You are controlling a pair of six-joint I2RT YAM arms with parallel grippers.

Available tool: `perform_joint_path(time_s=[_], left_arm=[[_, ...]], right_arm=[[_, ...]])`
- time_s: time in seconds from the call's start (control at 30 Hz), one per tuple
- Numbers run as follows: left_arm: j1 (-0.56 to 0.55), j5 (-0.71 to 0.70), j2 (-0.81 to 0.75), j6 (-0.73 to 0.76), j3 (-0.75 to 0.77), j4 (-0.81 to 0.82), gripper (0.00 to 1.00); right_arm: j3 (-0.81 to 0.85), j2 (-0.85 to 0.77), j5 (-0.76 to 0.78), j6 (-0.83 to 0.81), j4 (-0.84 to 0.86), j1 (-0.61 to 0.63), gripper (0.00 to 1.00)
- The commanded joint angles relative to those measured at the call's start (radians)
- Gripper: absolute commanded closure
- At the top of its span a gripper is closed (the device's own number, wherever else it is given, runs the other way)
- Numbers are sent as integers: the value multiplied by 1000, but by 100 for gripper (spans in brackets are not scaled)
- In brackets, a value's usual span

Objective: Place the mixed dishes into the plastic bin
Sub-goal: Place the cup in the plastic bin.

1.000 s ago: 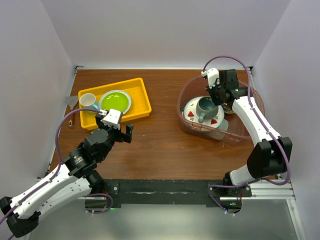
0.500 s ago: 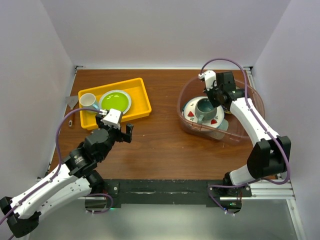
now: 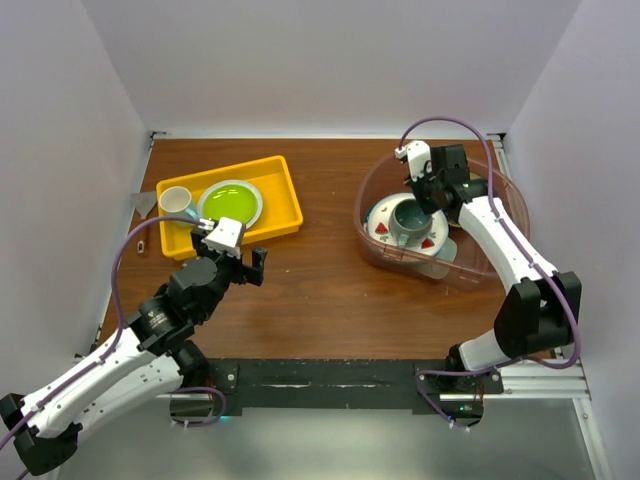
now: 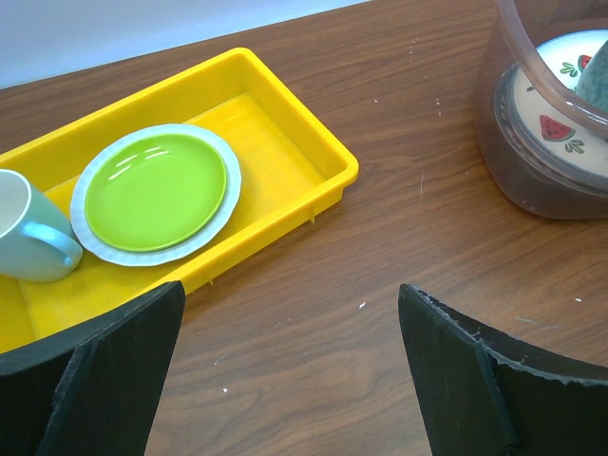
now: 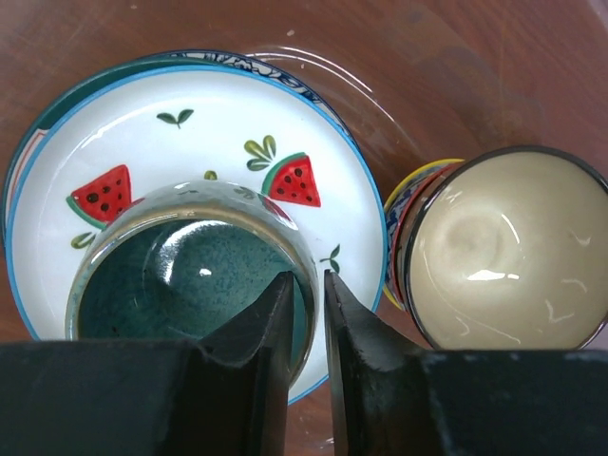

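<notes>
The clear pink-tinted plastic bin [image 3: 470,272] stands at the right. In it lies the white plate [image 5: 218,142] with red watermelon marks, stacked on the blue-patterned plate [image 5: 237,59]. The tan bowl [image 5: 499,242] stands beside them, and a pale mint tray edge [image 3: 441,262] shows below. My right gripper [image 5: 306,304] is opening on the rim of the grey-green mug [image 5: 171,275], one finger inside and one outside. The mug stands upright over the white plate. My left gripper [image 4: 290,361] is open and empty above bare table, between the yellow tray and the bin.
A shallow yellow tray [image 4: 313,161] at the back left holds a green plate [image 4: 157,190] on a white one and a pale blue cup [image 4: 28,228]. The bin wall [image 4: 513,180] stands at the right edge of the left wrist view. White walls enclose the table.
My right gripper has barely moved, and the mug still stands upright over the white plate. The left arm has not moved.
</notes>
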Motion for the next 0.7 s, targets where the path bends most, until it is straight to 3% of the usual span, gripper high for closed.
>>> perform_joint_path(time_s=[0.0,0.67], left_arm=[[8,8,-4,13,-5,38,0],[9,22,-22,1,1,45,0]], right_arm=[[10,-47,-10,-3,54,5,75],[38,-254,-95,43,-26,3,47]])
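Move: The cup already stands on the watermelon plate in the plastic bin, its middle some 5 cm left of the right hand, 2 cm back and 4 cm lower, with that hand's fingers astride its right rim. The plate's middle lies about 6 cm left, 2 cm back and 8 cm below this hand; the stacked bowls are roughly 11 cm to its right, level fore-and-aft and 5 cm down. From the left hand the cup is about 42 cm right, 14 cm ahead and 8 cm lower. The cup's right rim is left behind as the right fingers, already partly open, spread to about half their range and come free of it. After a slow start the hand rises nearly 7 cm, drawing back about 2 cm, while the wrist tips up by some 10 degrees. ##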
